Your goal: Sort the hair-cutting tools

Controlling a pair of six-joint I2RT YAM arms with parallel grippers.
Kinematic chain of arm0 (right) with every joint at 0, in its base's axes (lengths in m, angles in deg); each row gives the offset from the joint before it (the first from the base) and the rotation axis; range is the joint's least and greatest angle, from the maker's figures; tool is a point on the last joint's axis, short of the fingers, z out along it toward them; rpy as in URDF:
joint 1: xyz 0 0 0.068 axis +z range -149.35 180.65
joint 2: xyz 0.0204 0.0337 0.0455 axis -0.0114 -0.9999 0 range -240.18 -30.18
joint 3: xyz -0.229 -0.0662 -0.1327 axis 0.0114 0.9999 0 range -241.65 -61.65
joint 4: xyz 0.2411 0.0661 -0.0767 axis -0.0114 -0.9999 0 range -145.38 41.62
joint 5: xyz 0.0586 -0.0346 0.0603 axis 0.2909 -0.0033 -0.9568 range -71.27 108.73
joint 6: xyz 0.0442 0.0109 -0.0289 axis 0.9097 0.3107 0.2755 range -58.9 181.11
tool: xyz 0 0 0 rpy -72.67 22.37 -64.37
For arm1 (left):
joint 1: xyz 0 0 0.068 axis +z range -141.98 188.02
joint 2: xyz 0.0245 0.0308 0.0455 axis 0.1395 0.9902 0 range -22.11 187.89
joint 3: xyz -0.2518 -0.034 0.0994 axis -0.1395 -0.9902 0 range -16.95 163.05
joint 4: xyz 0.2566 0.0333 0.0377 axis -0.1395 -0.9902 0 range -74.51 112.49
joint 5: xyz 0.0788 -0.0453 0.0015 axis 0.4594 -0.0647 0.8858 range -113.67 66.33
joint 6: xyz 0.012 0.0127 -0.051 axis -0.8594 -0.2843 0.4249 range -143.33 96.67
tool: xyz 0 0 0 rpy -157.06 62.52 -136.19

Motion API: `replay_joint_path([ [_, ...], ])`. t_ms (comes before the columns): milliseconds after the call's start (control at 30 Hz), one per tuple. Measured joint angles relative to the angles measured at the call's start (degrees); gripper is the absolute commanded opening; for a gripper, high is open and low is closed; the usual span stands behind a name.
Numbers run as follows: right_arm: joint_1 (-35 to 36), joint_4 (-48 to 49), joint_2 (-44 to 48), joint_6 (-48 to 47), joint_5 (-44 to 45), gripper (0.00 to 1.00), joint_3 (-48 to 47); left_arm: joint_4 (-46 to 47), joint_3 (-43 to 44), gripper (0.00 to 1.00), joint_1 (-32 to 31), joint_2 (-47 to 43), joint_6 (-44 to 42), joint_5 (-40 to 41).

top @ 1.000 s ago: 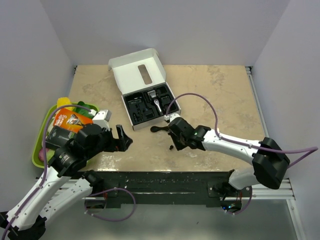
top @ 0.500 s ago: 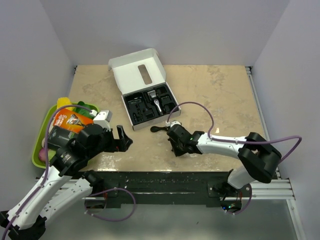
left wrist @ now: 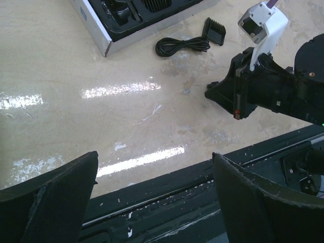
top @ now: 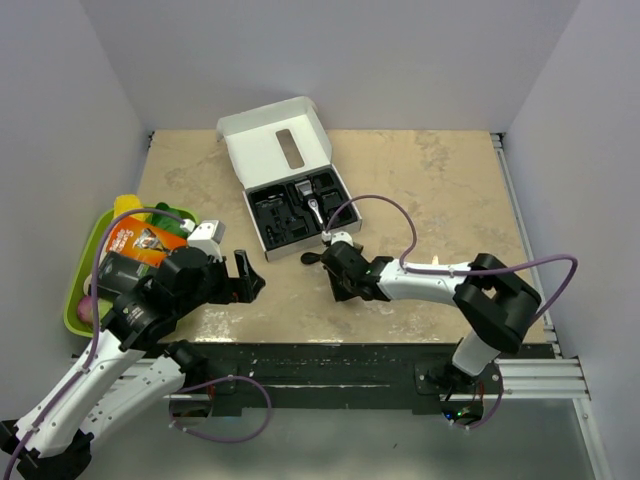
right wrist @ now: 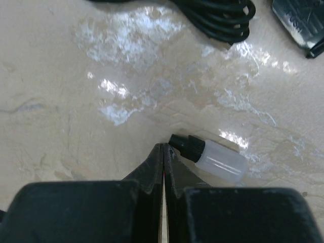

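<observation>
A small clear bottle with a black cap point(right wrist: 215, 157) lies on the table, its cap touching the tips of my right gripper point(right wrist: 164, 148), which is shut with nothing in it. Just beyond lie a coiled black cord point(right wrist: 223, 15) and a black comb attachment point(right wrist: 298, 20). From above, the right gripper point(top: 340, 288) points down near the cord point(top: 312, 258), in front of the white box point(top: 262, 150). A silver-headed clipper point(top: 313, 208) rests in the box's black insert. My left gripper point(top: 243, 275) hovers open and empty at the near left.
A green tray point(top: 78, 278) of colourful packets and fruit sits at the left edge, beside the left arm. The box's raised lid stands at the back. The black mounting rail point(left wrist: 167, 202) runs along the table's near edge under the left gripper's fingers point(left wrist: 50, 195).
The right arm has folded in toward the left, bringing its shut gripper down over the small bottle. The left arm has stayed still.
</observation>
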Motion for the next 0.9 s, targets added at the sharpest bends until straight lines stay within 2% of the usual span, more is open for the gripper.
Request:
replay_joint_path([
  [433,0.28,5.14,-5.99,6.69,12.48,0.05,-3.76,-0.31,0.0,0.98,0.0,0.13,-0.02,0.26],
  [900,-4.15,5.07,-9.18,9.09,19.17,0.0,-6.47,-0.22,-0.02,0.98,0.0,1.7,-0.02,0.24],
])
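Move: The right hand's shut fingertips are down by the black cap of the small bottle, whose middle lies about 1 cm ahead and 3 cm to the right. The comb is some 12 cm ahead and 4 cm right, the cable about 9 cm ahead and 3 cm left, and the middle of the box roughly 23 cm ahead and 9 cm left. From the raised left hand the bottle lies about 8 cm ahead, 22 cm right and 18 cm below. With its fingers kept shut and staying low at one height, the right hand sweeps about 8.5 cm forward towards the comb and the cable's right end, dragging the small bottle along from its cap end. It bears slightly left at first and then drifts some 3 cm back to the right, while the wrist turns some 20 degrees clockwise and the fingers tilt up a little towards forward. ##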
